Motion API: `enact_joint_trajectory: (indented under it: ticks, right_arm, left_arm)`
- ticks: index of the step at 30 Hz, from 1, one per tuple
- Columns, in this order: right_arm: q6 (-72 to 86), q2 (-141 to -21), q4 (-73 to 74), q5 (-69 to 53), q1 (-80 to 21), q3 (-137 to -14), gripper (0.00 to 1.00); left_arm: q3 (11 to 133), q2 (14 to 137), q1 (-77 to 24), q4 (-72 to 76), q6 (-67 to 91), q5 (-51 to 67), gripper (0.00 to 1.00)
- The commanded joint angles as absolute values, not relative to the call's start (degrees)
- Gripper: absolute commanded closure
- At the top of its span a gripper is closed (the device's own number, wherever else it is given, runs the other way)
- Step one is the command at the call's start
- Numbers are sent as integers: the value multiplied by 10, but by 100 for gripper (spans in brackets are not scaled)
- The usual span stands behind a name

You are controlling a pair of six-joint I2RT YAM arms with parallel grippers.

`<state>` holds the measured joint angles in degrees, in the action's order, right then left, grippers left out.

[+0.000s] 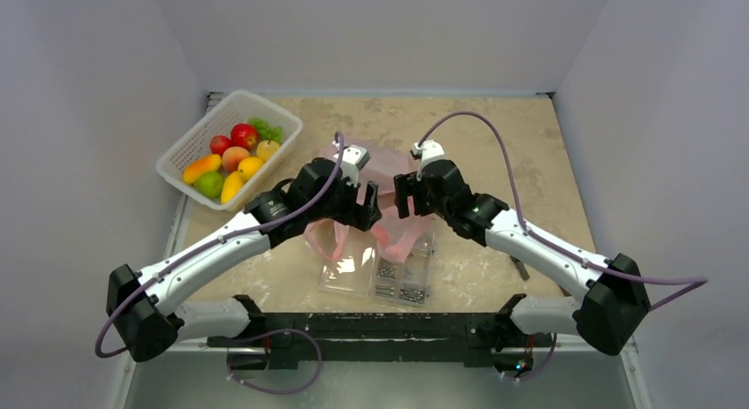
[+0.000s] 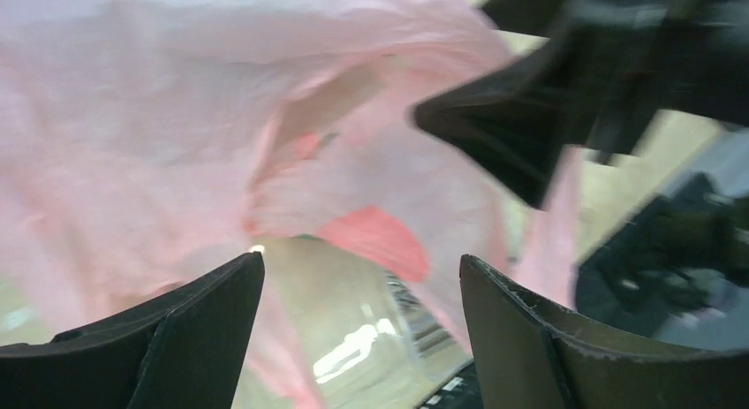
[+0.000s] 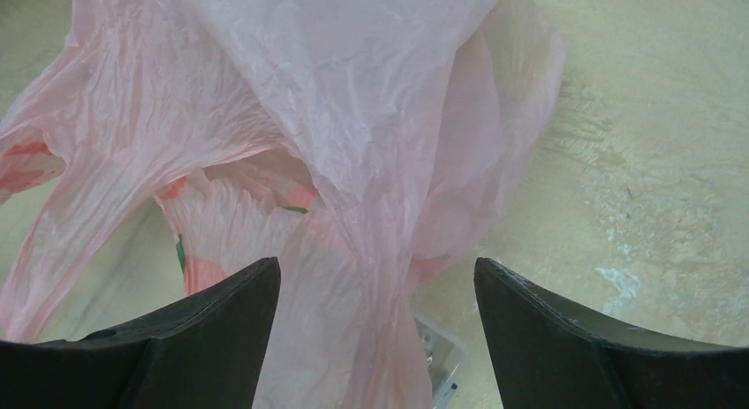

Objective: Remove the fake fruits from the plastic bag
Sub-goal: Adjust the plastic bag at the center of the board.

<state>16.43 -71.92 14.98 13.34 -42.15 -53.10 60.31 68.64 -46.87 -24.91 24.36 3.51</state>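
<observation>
The pink plastic bag [image 1: 386, 162] lies crumpled at mid-table between my two grippers. My left gripper [image 1: 371, 201] is open just left of it; in its wrist view the jaws [image 2: 360, 263] stand wide over the bag [image 2: 177, 117] with nothing held. My right gripper [image 1: 402, 195] is open on the bag's right. Between its spread jaws [image 3: 376, 266] runs a twisted strip of the bag [image 3: 353, 91], not pinched. Red and green patches show through the film; I cannot tell what they are. Several fake fruits [image 1: 231, 162] lie in a basket.
The white basket [image 1: 190, 137] stands at the far left. A flat clear case of metal screws [image 1: 380, 268] lies just in front of the bag, partly under its handles, and shows below the left jaws [image 2: 353, 321]. White walls close in the table.
</observation>
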Motion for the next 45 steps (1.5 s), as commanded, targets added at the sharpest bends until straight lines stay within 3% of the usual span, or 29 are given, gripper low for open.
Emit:
enact_joint_trajectory:
  ticks: [1,7,16,19,22,26,28,30,33,35,37,39,45]
  right_arm:
    - [203,-692,155,119,-422,-509,20]
    - [225,-682,133,108,-423,-480,21]
    - [217,-715,102,95,-423,-465,26]
    - [210,-725,93,102,-423,-465,29]
    - [203,-735,88,104,-422,-468,38]
    - [196,-745,77,102,-423,-466,51]
    - [194,-750,76,102,-423,-465,55]
    - [191,-751,71,103,-423,-462,66]
    - [185,-759,68,125,-423,-460,81]
    - [186,-767,71,149,-423,-463,90]
    - [195,-769,65,182,-423,-461,100]
    - [205,-772,58,208,-422,-462,100]
    - [198,-787,62,218,-422,-510,100]
  left_arm:
    - [579,650,-469,-311,200,-157,19]
    - [584,709,-470,-339,201,-146,13]
    - [608,816,-471,-323,194,-203,16]
    - [624,844,-471,-332,192,-239,25]
    - [642,852,-471,-341,193,-269,43]
    - [638,820,-471,-321,185,-266,60]
    - [643,819,-470,-328,181,-271,74]
    - [652,822,-469,-339,180,-280,88]
    - [661,812,-462,-335,191,-283,100]
    - [675,805,-451,-333,211,-319,100]
    - [691,791,-443,-339,253,-431,100]
    - [672,755,-427,-259,249,-506,100]
    - [696,718,-304,-193,263,-431,100]
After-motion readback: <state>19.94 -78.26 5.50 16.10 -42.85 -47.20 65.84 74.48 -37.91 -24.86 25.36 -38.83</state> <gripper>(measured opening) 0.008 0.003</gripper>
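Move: The loose left side of the plastic bag's mouth lies about 7 cm to my left hand's left, 4 cm ahead and some 12 cm below. The white fruit basket stands about 34 cm to that hand's left, 15 cm ahead and 13 cm lower, while the screw box lies 14 cm behind and straight below. My right hand has the bag's right edge about 6 cm beneath, 1 cm back, with the screw box 16 cm behind and 6 cm left. I drop my open left hand about 12 cm while moving left, rolling its left side up some 30 degrees, and pinch the bag's left side, then draw it up, forward and left towards the basket's side, turning counter-clockwise. My right hand eases back 2 cm, sinks 6 cm and closes on the bag's right edge, then creeps forward as I lift slightly. ##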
